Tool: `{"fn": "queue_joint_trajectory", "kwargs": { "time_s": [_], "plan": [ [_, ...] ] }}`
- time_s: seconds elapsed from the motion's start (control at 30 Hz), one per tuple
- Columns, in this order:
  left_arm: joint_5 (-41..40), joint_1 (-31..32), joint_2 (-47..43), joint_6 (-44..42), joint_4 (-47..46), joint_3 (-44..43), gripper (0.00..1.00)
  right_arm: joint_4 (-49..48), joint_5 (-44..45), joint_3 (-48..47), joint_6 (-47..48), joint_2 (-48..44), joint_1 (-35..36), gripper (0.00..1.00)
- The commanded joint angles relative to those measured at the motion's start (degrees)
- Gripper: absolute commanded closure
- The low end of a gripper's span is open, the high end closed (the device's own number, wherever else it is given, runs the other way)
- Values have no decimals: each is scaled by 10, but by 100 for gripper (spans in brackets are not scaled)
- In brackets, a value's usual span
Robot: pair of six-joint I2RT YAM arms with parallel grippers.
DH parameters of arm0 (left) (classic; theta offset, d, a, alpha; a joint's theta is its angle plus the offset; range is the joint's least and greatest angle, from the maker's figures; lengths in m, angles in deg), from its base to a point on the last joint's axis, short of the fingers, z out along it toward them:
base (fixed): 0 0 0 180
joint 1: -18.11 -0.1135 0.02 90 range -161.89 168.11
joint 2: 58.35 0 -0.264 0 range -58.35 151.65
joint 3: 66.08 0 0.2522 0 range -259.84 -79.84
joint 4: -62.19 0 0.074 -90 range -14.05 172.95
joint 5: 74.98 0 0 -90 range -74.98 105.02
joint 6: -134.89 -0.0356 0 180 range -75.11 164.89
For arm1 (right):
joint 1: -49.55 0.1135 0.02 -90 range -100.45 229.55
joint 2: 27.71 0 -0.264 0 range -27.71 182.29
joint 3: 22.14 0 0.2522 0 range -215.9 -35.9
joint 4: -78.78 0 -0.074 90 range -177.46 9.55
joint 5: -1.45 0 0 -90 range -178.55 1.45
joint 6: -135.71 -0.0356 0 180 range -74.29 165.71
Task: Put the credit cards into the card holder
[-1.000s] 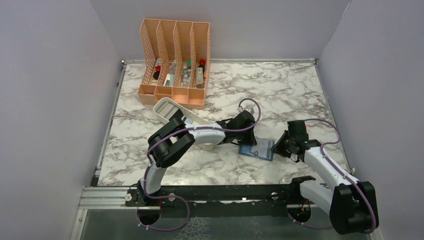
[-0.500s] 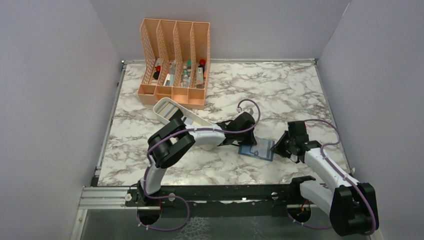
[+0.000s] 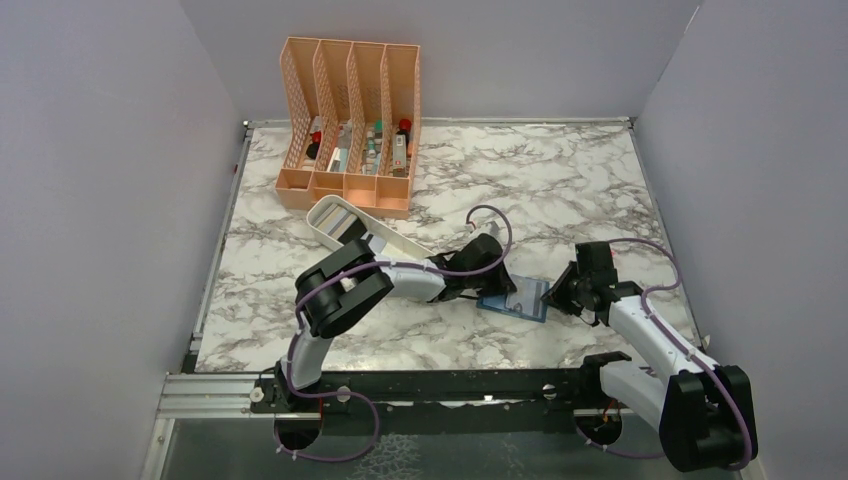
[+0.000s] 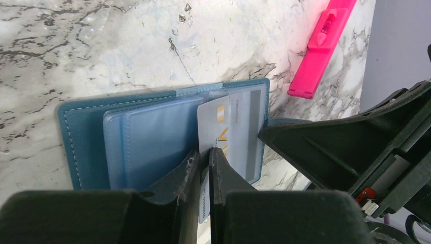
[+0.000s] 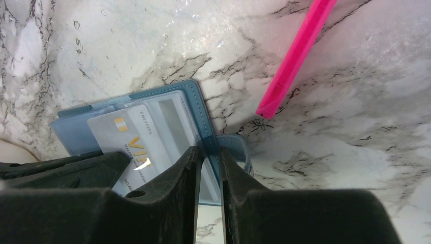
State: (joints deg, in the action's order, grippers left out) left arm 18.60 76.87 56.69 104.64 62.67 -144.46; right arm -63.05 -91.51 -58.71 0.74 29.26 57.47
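Note:
The teal card holder [image 3: 512, 300] lies open on the marble between both arms, its lighter blue-grey inside up [image 4: 147, 137]. A pale grey credit card [image 4: 223, 124] with gold lettering sits partly inside a slot on the holder's right half; it also shows in the right wrist view [image 5: 134, 140]. My left gripper [image 4: 206, 155] is shut on the card's near edge. My right gripper [image 5: 209, 152] is shut on the card holder's teal side edge [image 5: 195, 99], beside its strap. In the top view the left gripper [image 3: 492, 280] and right gripper [image 3: 556, 293] flank the holder.
A pink plastic strip [image 5: 295, 56] lies on the marble just beyond the holder. A long white tray [image 3: 340, 222] sits behind the left arm. The peach mesh organizer [image 3: 350, 120] with small bottles stands at the back left. Grey walls close both sides.
The left wrist has turned slightly over the card holder. The right arm and the holder have stayed put.

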Motion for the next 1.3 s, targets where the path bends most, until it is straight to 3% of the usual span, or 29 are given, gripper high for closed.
{"fn": "queue_joint_trajectory", "kwargs": {
  "time_s": [0.0,0.3,0.93,1.27],
  "plan": [
    [-1,16,14,-20,18,2,83,-12,-32,7,-7,6,3,76],
    [-7,17,-21,-57,34,-4,61,0,-24,0,-5,-10,3,76],
    [-2,43,25,-95,57,-72,60,-36,-55,16,-14,16,3,79],
    [7,52,32,-51,32,-67,57,-39,-49,18,-22,15,3,79]
  ]
}}
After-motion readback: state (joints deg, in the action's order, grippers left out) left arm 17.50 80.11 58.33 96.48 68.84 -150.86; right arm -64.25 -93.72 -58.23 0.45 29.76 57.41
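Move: The grey VIP card stands slightly tilted, with its left edge between the left hand's fingertips; its middle is about 2 cm to their right, 1 cm back and 1 cm lower. The open card holder's middle lies right below, some 2 cm down and 1 cm back, and the pink strip roughly 18 cm right and 7 cm ahead. From the right hand, which pinches the holder's right edge, the card's middle is about 5 cm to the left. The left hand opens its fingers from nearly shut to somewhat under half, letting go of the card's left edge as it rises about half a centimetre, then slides right and back over the holder, in all some 2 cm right and 1.5 cm back, turning nearly 10 degrees clockwise, with one finger ending against the card's left edge to push it towards the holder's right edge. The right hand keeps its pinch on that edge and shifts it less than 1 cm left, towards the card. ##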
